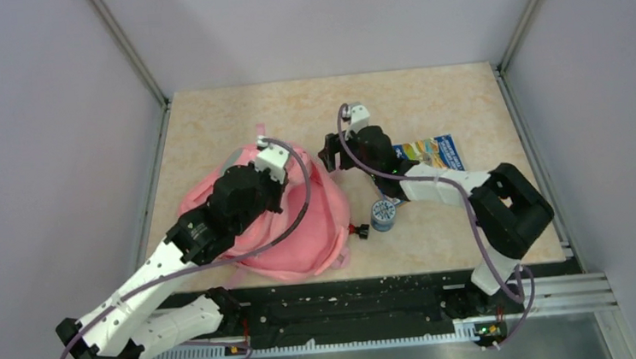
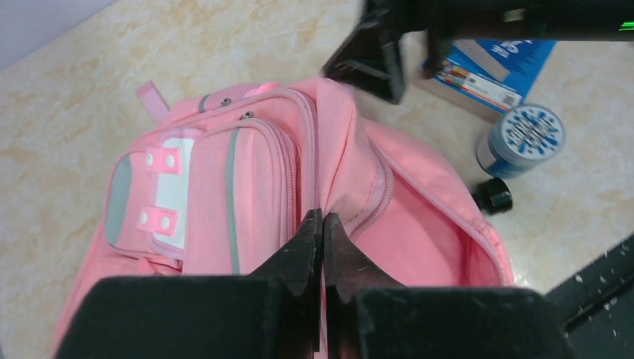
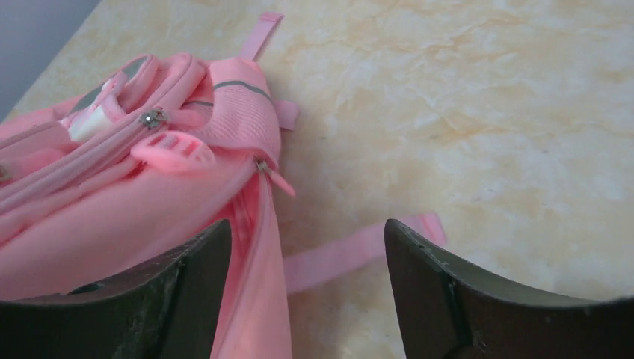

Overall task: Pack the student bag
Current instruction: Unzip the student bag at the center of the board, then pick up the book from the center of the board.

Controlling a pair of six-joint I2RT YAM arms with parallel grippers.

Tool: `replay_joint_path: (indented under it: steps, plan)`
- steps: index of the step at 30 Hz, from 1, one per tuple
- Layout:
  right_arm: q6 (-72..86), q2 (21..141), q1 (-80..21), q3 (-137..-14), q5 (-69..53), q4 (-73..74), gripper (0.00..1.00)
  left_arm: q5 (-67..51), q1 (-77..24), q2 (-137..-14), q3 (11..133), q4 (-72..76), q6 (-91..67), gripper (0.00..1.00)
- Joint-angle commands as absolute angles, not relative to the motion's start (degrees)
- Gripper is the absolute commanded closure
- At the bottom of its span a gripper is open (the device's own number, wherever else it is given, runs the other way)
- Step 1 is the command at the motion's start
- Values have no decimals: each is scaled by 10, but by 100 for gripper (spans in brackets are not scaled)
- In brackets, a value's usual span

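The student bag (image 1: 318,222), soft and pink, lies on the table's left half under my left arm. Its main zip gapes and the pink inside (image 2: 422,239) shows. My left gripper (image 2: 322,217) is shut on a raised fold of fabric at the rim of that opening, beside the front pocket (image 2: 247,194). My right gripper (image 3: 308,224) is open at the bag's far right edge. The loose zip edge (image 3: 258,247) hangs just inside its left finger, untouched by the right finger. In the top view the right gripper (image 1: 330,154) sits beside the bag's upper right corner.
A blue printed booklet (image 1: 431,153) lies flat under the right arm. A round blue-and-white container (image 1: 383,215) and a small black cap (image 1: 360,230) stand just right of the bag. A pink strap (image 3: 359,250) trails on the table. Metal frame rails border the table.
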State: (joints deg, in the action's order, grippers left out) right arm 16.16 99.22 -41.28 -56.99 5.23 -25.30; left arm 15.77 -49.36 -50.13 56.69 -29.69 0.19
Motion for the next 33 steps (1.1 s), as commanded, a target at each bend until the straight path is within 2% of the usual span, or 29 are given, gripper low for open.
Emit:
replay_joint_path:
  steps: [1,7,15,24,33]
  plan:
    - [162,867,-373,-548,68,-172,21,146,-409,-519,586,-241,-33,100]
    - [113,766,-273,-501,70,-41,2,160,-379,-508,536,-182,-43,100]
    - [92,745,-67,-474,-19,57,1,194,-361,-464,479,-163,-51,100]
    - [138,807,114,-456,-133,52,1,163,-355,-465,487,-171,-66,100]
    - [159,894,162,-460,-298,15,2,116,-333,-458,488,-166,-80,100]
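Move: For the opening right gripper, the treehouse book lies about 27 cm to the right, roughly 2 cm back and 12 cm below; the blue jar stands some 14 cm right, 15 cm back. The bag's middle is about 17 cm left of this gripper and 12 cm back. From the left gripper, pinching the bag's opened edge, that middle is some 6 cm left, 3 cm ahead and well below. Keep the bag's edge pinched in the shut left fingers and draw it about 5 cm left and 4 forward, sinking a little, then hold. Meanwhile spread the right gripper fully and sweep it about 37 cm right, away from the bag to the treehouse book's right edge, arching up first, then down, turning clockwise and tipping the fingers down some 30 degrees. ##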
